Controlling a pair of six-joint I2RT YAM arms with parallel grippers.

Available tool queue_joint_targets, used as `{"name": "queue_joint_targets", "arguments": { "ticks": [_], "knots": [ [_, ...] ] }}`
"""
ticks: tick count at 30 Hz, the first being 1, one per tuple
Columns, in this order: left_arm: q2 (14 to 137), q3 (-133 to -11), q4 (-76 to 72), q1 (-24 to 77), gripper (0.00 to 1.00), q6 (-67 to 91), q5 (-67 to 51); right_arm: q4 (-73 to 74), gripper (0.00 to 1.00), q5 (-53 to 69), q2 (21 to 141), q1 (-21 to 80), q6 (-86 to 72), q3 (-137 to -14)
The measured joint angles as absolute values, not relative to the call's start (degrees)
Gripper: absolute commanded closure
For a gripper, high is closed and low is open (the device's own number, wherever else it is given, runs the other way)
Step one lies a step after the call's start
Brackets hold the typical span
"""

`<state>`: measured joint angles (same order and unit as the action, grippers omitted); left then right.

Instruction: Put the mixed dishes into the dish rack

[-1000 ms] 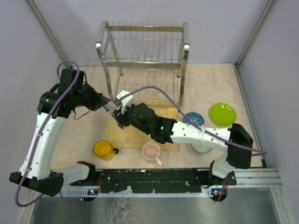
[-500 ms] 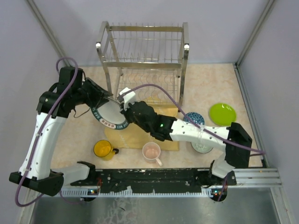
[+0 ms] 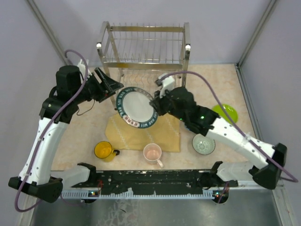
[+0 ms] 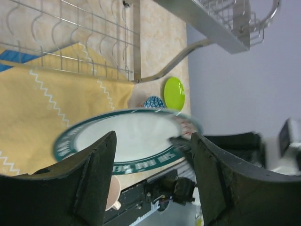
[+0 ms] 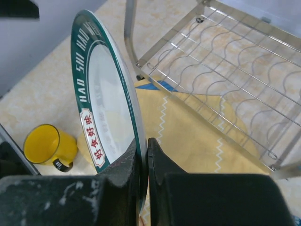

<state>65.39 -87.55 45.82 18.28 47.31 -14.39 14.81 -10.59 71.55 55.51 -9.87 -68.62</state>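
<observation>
The white plate with a dark green rim hangs tilted above the yellow cloth, in front of the dish rack. My right gripper is shut on its right rim; the wrist view shows the rim of the plate pinched edge-on between the fingers. My left gripper stands open just left of the plate, apart from it, and the plate shows beyond its spread fingers. The yellow mug, pale pink mug and grey-green bowl sit near the front. The lime-green plate lies at the right; the blue bowl shows beside it.
The yellow patterned cloth lies under the raised plate and reaches under the rack's lower shelf. The rack's steel posts stand right behind both grippers. Grey walls close in the table on the left, back and right.
My left gripper opened and let go of the plate, then moved slightly up and toward the rack. My right gripper shut on the plate's rim and carried it right and toward the rack.
</observation>
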Motion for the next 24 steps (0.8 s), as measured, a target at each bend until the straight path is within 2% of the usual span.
{"name": "queue_joint_targets", "arguments": {
  "ticks": [3,10,24],
  "knots": [
    [64.34,-82.94,40.99,18.28,0.32,44.1,-18.76,18.63,1.0,-5.87,65.73,49.34,-12.69,-68.64],
    [65.3,-82.48,37.21,18.28,0.32,34.35,-23.44,27.22,1.0,6.28,59.07,34.3,-18.68,-68.77],
    [65.98,-78.35,32.25,18.41,0.32,30.83,-29.65,26.92,1.0,25.39,59.79,27.73,-27.33,-70.3]
  ]
}}
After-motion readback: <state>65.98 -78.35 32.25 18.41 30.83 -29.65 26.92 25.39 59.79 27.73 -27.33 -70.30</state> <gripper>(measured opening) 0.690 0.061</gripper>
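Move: The right hand already holds the plate by its right rim. From that hand the rack's lower tier lies some 18 cm ahead, 3 cm left and 22 cm below, its upper tier about 23 cm ahead, 3 cm left and roughly level. The pink mug is 11 cm back, 1 cm left, the blue bowl 3 cm ahead, 21 cm right, both some 27 cm down. From the open left hand the plate's middle is about 6 cm back, 9 cm right, 8 cm lower. Keeping its pinch on the plate's rim, the right hand sweeps quickly about 10 cm right, away from the left hand, and rises; it then eases slightly back left while climbing to some 5 cm up in all, tipping its fingers down and rolling its left side up. The left hand stays wide open and follows a few centimetres right, turning clockwise some 20 degrees and ending slightly lower, with a finger close beside the plate's left rim. ##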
